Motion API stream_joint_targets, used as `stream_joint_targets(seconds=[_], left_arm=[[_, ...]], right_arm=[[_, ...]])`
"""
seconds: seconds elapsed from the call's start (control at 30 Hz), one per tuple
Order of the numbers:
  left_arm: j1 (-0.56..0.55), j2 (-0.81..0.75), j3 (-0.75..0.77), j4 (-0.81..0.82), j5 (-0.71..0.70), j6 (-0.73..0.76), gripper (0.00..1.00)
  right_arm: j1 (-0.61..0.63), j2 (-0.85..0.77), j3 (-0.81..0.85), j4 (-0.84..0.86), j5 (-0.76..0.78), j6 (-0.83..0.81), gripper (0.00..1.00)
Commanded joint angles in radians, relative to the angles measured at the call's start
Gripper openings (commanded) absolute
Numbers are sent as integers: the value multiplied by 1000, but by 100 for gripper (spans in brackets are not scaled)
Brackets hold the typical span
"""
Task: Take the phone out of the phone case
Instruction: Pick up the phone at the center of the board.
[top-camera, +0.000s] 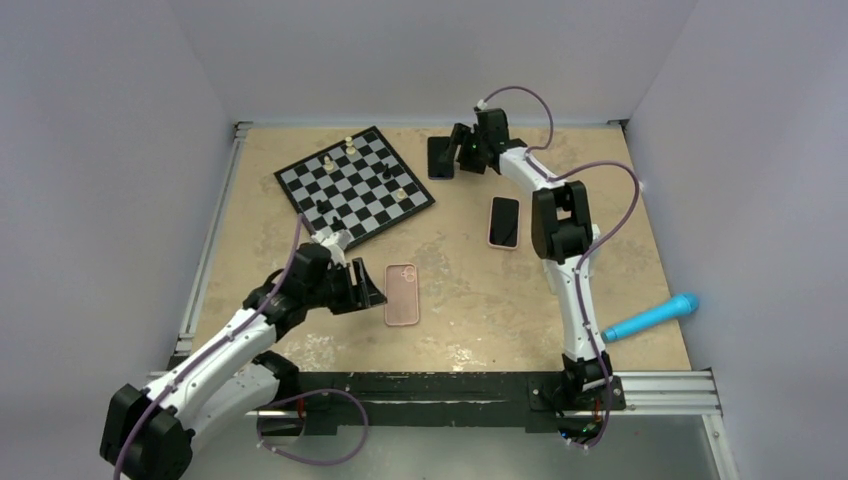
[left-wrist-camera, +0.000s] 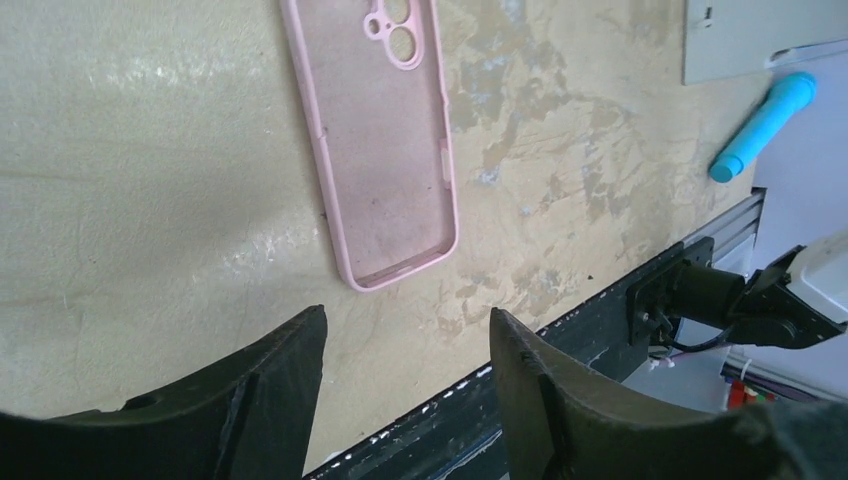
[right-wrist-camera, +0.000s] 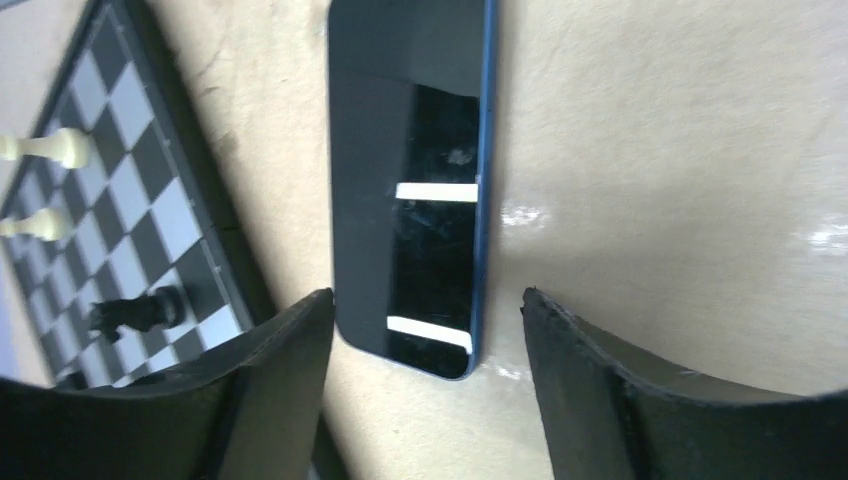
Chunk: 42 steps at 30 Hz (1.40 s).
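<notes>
An empty pink phone case (top-camera: 402, 295) lies inside up at the middle of the table, and it also shows in the left wrist view (left-wrist-camera: 385, 140). My left gripper (top-camera: 372, 292) is open and empty just left of it; in its wrist view the gripper (left-wrist-camera: 408, 325) sits short of the case's end. A dark-screened phone with a pink rim (top-camera: 504, 221) lies right of centre. A dark phone with a blue edge (top-camera: 441, 157) lies at the back. My right gripper (top-camera: 457, 152) is open beside it, and in its wrist view the gripper (right-wrist-camera: 428, 300) straddles the near end of this phone (right-wrist-camera: 420, 190).
A chessboard (top-camera: 355, 185) with several pieces lies at the back left, and its edge shows close to the dark phone in the right wrist view (right-wrist-camera: 90, 200). A blue cylinder (top-camera: 650, 318) lies at the right edge. The black rail (top-camera: 440, 385) runs along the near edge.
</notes>
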<state>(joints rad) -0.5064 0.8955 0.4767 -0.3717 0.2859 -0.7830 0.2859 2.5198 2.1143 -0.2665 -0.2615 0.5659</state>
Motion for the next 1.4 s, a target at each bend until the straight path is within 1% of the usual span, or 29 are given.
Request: stream_joint_targets(seconds=[0.0, 0.07, 0.2, 0.27, 0.33, 0.43, 0.5, 0.57, 0.6, 0.7, 1.0, 1.27, 1.37], left_arm=[[-2, -131, 44, -58, -25, 53, 67], [-2, -186, 39, -56, -29, 57, 69], [-2, -247, 42, -58, -20, 28, 75], [-2, -266, 40, -44, -6, 5, 79], [-3, -288, 32, -18, 7, -19, 83], [-3, -303, 24, 12, 25, -45, 89], [-2, -304, 21, 26, 35, -60, 93], [-3, -308, 18, 42, 50, -74, 97], [-3, -313, 17, 47, 54, -81, 98], [-3, -332, 13, 54, 63, -91, 100], [-3, -386, 5, 33, 78, -92, 100], [-3, -374, 5, 50, 93, -85, 100], [-3, -374, 4, 52, 92, -85, 100]], right_arm=[[1, -103, 15, -102, 178, -133, 76], [6, -185, -63, -100, 225, -172, 80], [15, -338, -210, -147, 344, -240, 84], [16, -400, -286, -189, 408, -253, 85], [16, -473, -382, -194, 445, -249, 86], [20, -511, -470, -250, 473, -238, 88], [25, -510, -481, -318, 534, -209, 89], [35, -524, -514, -331, 592, -193, 90], [37, -533, -536, -320, 595, -187, 91], [38, -550, -597, -282, 543, -175, 93], [36, -556, -690, -220, 502, -143, 94], [25, -536, -729, -188, 478, -140, 94], [19, -542, -741, -168, 458, -146, 93]])
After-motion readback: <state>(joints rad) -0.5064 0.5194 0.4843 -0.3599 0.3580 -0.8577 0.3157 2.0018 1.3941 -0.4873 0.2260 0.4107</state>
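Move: The cased phone that the right hand goes for lies about 18 cm back from this hand, 13 cm to its right and 4 cm below. The bare phone lies about 4 cm ahead and 4 cm left of the right hand, 4 cm lower. The grey stand is some 18 cm right of the cased phone and 13 cm nearer the bases. From the left hand the cased phone is about 24 cm ahead, 35 cm right and 8 cm below. Back and to the right in a low arc, the right hand leaves the bare phone, rising about 8 cm on the way, then sinks over the cased phone. Its wrist turns some 35 degrees so the fingers point more steeply down, and they open wide to straddle the case's long sides near mid-length. Meanwhile the left hand climbs above the empty case, tilting up and opening fully. ##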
